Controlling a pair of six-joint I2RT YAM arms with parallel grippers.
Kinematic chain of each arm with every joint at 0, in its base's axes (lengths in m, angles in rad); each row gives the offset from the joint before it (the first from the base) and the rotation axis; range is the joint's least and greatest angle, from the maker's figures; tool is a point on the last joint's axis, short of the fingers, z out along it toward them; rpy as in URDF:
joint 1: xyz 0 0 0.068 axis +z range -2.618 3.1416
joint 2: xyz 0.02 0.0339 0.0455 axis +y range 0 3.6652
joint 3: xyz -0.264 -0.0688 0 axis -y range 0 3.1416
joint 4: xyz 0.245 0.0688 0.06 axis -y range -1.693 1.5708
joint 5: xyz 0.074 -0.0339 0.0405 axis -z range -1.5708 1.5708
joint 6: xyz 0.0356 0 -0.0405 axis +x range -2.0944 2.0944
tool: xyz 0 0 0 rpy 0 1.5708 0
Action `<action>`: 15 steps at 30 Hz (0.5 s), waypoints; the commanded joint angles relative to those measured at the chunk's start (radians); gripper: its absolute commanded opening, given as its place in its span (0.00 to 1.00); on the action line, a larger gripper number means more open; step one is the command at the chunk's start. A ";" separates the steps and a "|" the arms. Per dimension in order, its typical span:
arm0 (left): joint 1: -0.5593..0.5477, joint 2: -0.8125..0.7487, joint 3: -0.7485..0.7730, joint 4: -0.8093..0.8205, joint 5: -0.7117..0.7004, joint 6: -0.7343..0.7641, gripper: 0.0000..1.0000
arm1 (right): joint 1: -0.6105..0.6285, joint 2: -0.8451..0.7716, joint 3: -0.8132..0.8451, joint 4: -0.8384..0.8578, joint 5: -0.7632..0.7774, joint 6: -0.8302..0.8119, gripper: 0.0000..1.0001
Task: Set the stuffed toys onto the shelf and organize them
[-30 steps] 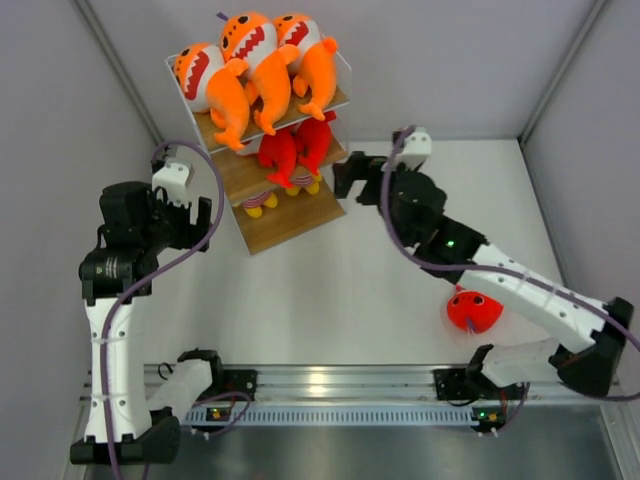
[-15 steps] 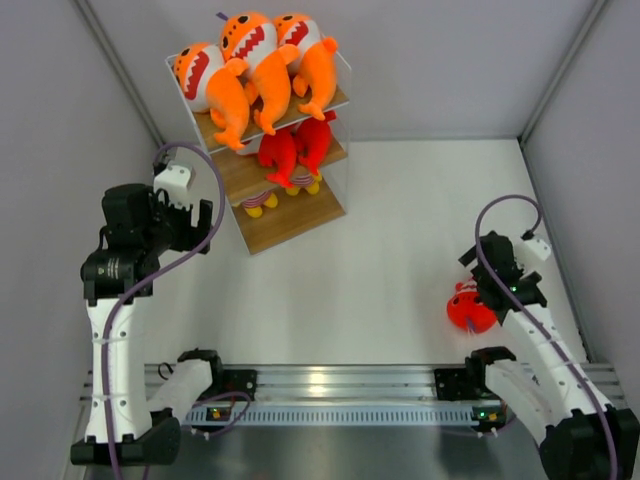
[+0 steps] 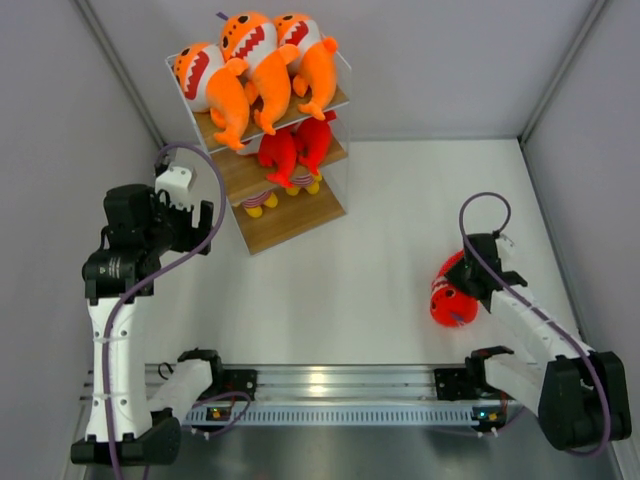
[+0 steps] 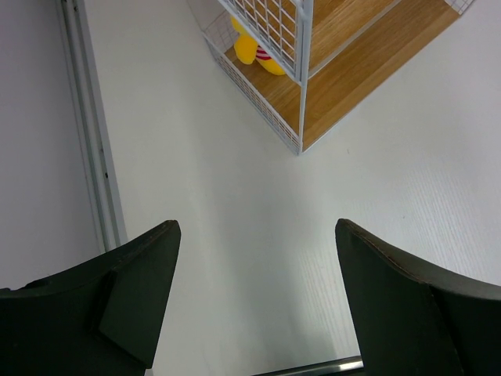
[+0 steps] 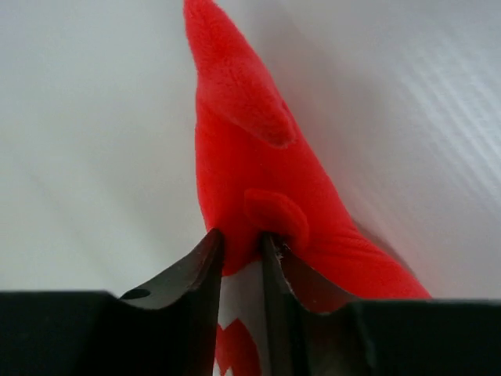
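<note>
The shelf [image 3: 295, 220] stands at the back left. Three orange stuffed toys [image 3: 250, 60] fill its top tier and two red ones [image 3: 295, 150] hang over the middle tier. A third red shark [image 3: 447, 300] lies on the table at the near right. My right gripper [image 3: 466, 284] is shut on it. In the right wrist view the gripper [image 5: 239, 243] pinches a fold of that red shark [image 5: 250, 157] at its white mouth. My left gripper [image 3: 185, 215] hovers open left of the shelf. Nothing lies between its fingers [image 4: 256, 235], and below them is the bare table.
Small yellow-footed striped figures [image 3: 255, 207] sit under the red sharks, one showing as yellow feet [image 4: 250, 51] behind the wire mesh. Grey walls close in on the left, back and right. A metal rail [image 3: 330, 380] runs along the near edge.
My right arm swung back from the shelf to the near right, and its jaws closed on the red shark, which has shifted a little left. The left arm has not moved.
</note>
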 commanded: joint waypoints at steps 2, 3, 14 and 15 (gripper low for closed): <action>-0.001 -0.006 0.002 0.008 0.017 0.007 0.86 | 0.101 0.096 -0.051 0.149 -0.336 0.071 0.00; -0.001 -0.006 0.004 0.006 0.018 0.005 0.86 | 0.166 0.119 -0.009 0.169 -0.338 0.064 0.00; 0.000 -0.016 -0.014 -0.018 0.105 0.028 0.85 | 0.730 0.629 0.715 0.139 -0.586 -0.747 0.00; -0.001 -0.019 -0.018 -0.033 0.138 0.034 0.85 | 0.774 0.635 0.743 0.149 -0.603 -0.778 0.00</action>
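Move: The red toy is between the right fingers, its middle about 3 cm back and 2 below them. The shelf's bottom board is some 43 cm to this hand's left and 18 ahead, about 4 lower. Two striped toys sit on that board: the left one about 50 cm left and 23 ahead of the hand, the right one 39 left and 27 ahead. For the idle left hand the red toy is roughly 59 cm right, 3 back and 29 below. Fast to the left, some 34 cm, the right hand sweeps the red toy in over the table towards the shelf, its fingers first shutting fully to pinch the plush by a small fin. It climbs gently, about 8 cm in all, edging a little forward and then back, while the wrist swings counter-clockwise by roughly 80 degrees. ##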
